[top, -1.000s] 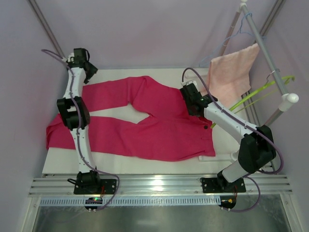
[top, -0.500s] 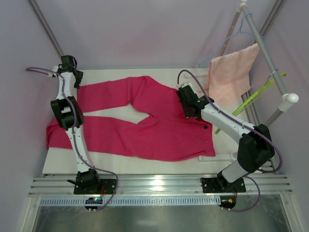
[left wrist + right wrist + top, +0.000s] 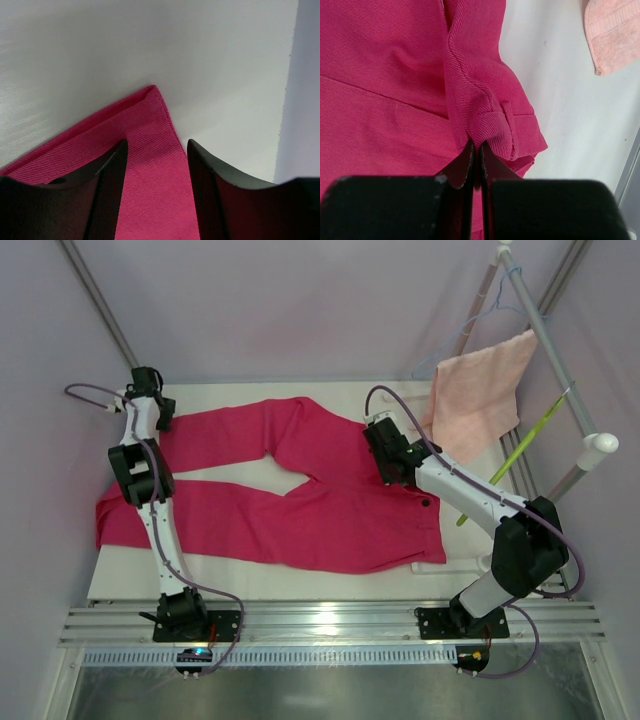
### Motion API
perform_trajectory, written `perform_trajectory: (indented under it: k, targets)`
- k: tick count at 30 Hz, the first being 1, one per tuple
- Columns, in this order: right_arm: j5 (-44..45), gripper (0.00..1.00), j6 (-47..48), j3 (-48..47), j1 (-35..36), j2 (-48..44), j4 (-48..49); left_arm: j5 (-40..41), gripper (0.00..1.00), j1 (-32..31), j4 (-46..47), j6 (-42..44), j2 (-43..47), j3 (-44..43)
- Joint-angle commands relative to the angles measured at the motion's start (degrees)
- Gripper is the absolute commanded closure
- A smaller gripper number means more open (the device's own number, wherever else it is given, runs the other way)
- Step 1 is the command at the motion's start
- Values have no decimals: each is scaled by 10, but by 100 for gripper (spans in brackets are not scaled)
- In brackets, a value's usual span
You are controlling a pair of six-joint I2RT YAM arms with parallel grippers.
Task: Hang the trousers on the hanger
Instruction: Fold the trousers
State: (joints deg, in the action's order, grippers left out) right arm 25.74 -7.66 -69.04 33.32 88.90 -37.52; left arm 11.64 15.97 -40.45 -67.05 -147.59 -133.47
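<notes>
The magenta trousers (image 3: 300,510) lie spread flat on the white table (image 3: 260,580), legs to the left, waist to the right. My left gripper (image 3: 158,412) is at the far leg's cuff, at the back left. In the left wrist view the left gripper (image 3: 156,150) stands open, with the cuff corner of the trousers (image 3: 150,200) between its fingers (image 3: 112,170). My right gripper (image 3: 383,455) is shut on a raised fold of the waistband; the right wrist view shows the right gripper (image 3: 476,145) pinching the trousers (image 3: 395,75). The lime-green hanger (image 3: 520,452) hangs from the rail at the right, apart from both grippers.
A salmon-pink towel (image 3: 482,390) is draped over a light-blue wire hanger at the back right, its corner, the towel (image 3: 615,35), showing in the right wrist view. The light-blue wire hanger (image 3: 478,315) hangs from the slanted rail. Walls close in on the left, back and right.
My left gripper swung left and came down onto the far leg's cuff, its jaws narrowing. My right gripper shifted slightly left with the waistband. The green hanger has swung to edge-on.
</notes>
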Motion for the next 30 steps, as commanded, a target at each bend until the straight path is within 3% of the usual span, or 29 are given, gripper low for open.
perform_trajectory:
  k: [1, 14, 20, 30]
  targets:
    - [1, 96, 3, 0, 5, -7, 17, 12, 48, 6, -30, 24, 2, 30]
    - [2, 96, 0, 7, 12, -21, 17, 134, 43, 9, -171, 90, 8, 52]
    - [5, 96, 1, 8, 12, -20, 17, 140, 43, 20, -237, 70, -22, -4]
    - [5, 96, 5, 9, 13, -15, 20, 116, 50, 27, -230, 85, -34, -8]
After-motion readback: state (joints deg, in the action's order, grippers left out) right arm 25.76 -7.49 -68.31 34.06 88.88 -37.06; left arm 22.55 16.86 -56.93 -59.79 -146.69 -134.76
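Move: The left fingertips rest half open on the far trouser leg's hem end, its outer corner about 3 cm ahead and 2 cm to the left. The near trouser leg lies across a bare strip, its middle some 29 cm straight back at table height. From the right hand, which grips the waistband, that stretch of near leg lies about 75 cm left, 2 cm back and 9 cm below. Half-open left fingertips drag the far hem some 7 cm back towards the near leg, steepening about 20 degrees. ##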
